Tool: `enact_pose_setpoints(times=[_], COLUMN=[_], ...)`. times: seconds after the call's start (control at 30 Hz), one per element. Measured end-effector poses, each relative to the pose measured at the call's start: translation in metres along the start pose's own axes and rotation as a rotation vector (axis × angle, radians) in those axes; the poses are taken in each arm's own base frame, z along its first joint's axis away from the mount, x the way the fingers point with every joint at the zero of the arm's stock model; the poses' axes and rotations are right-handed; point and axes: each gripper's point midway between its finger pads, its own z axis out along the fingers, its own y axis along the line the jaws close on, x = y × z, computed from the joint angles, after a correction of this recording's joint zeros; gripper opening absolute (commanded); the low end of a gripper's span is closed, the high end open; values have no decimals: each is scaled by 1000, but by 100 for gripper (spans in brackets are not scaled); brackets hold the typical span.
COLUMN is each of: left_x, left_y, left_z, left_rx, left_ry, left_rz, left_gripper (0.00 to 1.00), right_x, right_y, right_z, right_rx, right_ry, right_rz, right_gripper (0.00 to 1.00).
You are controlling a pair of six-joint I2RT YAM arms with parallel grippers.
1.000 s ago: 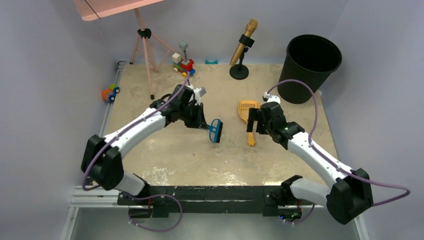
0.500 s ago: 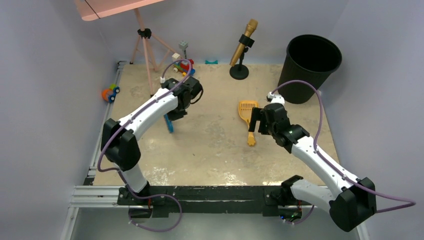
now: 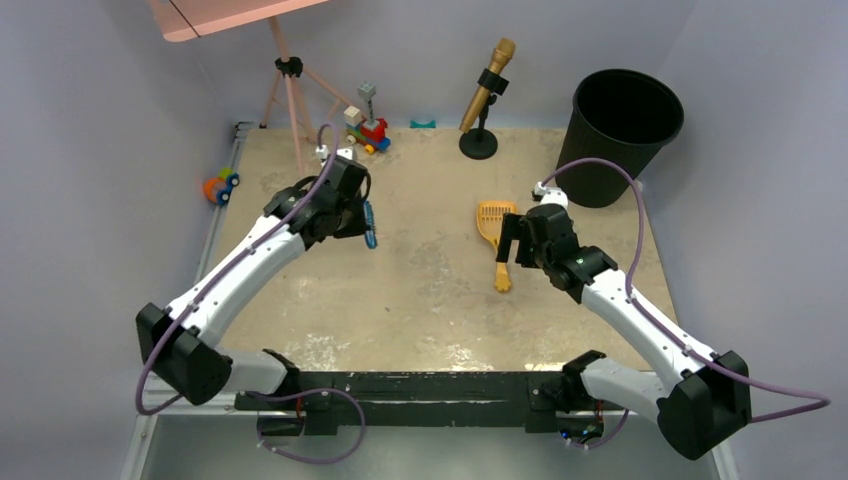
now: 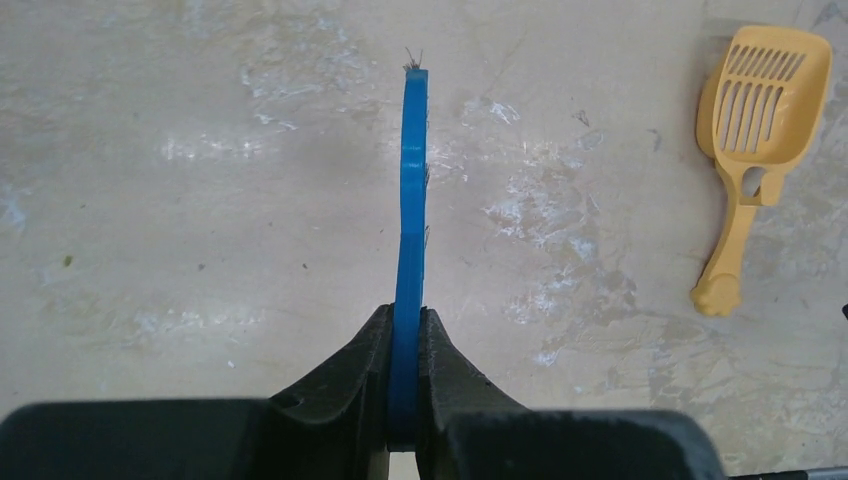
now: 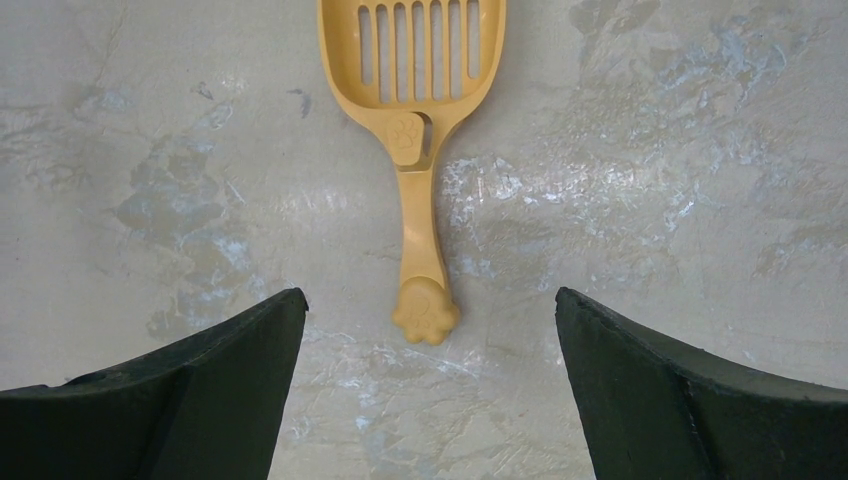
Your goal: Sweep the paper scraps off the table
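No paper scraps show in any view. The beige mottled table (image 3: 420, 300) takes up the middle of the top view. My left gripper (image 3: 358, 218) is shut on a blue brush (image 3: 371, 225) at the table's back left. In the left wrist view the brush (image 4: 409, 220) stands edge-on between the closed jaws of the left gripper (image 4: 405, 312). A yellow slotted scoop (image 3: 495, 218) lies flat right of centre. My right gripper (image 3: 512, 250) hovers over its handle, open and empty. In the right wrist view the scoop (image 5: 412, 60) points away, its paw-shaped handle end between the spread fingers of the right gripper (image 5: 428, 296).
A black bin (image 3: 625, 135) stands at the back right corner. A gold microphone on a stand (image 3: 485, 95), a toy block train (image 3: 367, 128) and a pink tripod (image 3: 290, 110) line the back. A toy car (image 3: 220, 185) sits past the left rail.
My left arm has swung from the table's centre to the back left, carrying the blue brush and turning it. The right arm and scoop have barely moved.
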Motion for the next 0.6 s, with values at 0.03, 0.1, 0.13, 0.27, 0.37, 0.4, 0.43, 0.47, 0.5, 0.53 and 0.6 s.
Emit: enact_pose_setpoints(times=[0.03, 0.1, 0.13, 0.27, 0.37, 0.4, 0.43, 0.47, 0.5, 0.53, 0.6], left_x=[0, 5, 9, 16, 16, 15, 15, 16, 17, 18, 21], left_y=[-6, -16, -22, -40, -54, -61, -66, -70, -73, -75, -74], left_z=[9, 25, 33, 53, 62, 66, 69, 72, 74, 76, 76], left_rx=[18, 50, 77, 185, 278, 319, 348, 369, 382, 391, 394], left_ry=[15, 62, 93, 165, 197, 208, 218, 230, 241, 245, 253], left_rz=[5, 8, 2, -42, -89, -109, -117, -130, -144, -153, -162], left_gripper=[15, 15, 13, 12, 31, 56, 67, 80, 94, 99, 99], right_x=[0, 0, 0, 1, 0, 0, -1, -1, -1, -1, -1], right_y=[0, 0, 0, 0, 0, 0, 0, -1, -1, -1, -2], right_z=[0, 0, 0, -1, -2, -3, -4, -5, -6, -7, -9], right_rx=[-1, -2, -1, 0, -2, -4, -5, -5, -6, -6, -7], right_ry=[1, 1, 2, 5, 1, -3, -5, -7, -8, -8, -9], right_rz=[1, 1, 1, 0, 1, 2, 3, 4, 4, 4, 4], right_gripper=[99, 99, 99, 99, 99, 99, 99, 99, 99, 99, 99])
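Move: Some 12 cm to the right of the left hand, about 6 cm ahead and 19 cm below, lies the bare patch of table that the held blue brush is taken to. The yellow scoop lies about 30 cm right of the hand and 8 cm ahead; the toy train stands level with it sideways, some 30 cm farther out. From the idle right hand the patch is about 23 cm left, 6 cm ahead and 13 cm down. Swinging about 8 cm to its right, the left hand carries the blue brush towards the bare patch short of the yellow scoop, sinking some 5 cm and reaching about 4 cm forward. The wrist rolls roughly 25 degrees, left side down; the fingers stay shut on the handle for most of the way, then spring wide open and let go of it. ##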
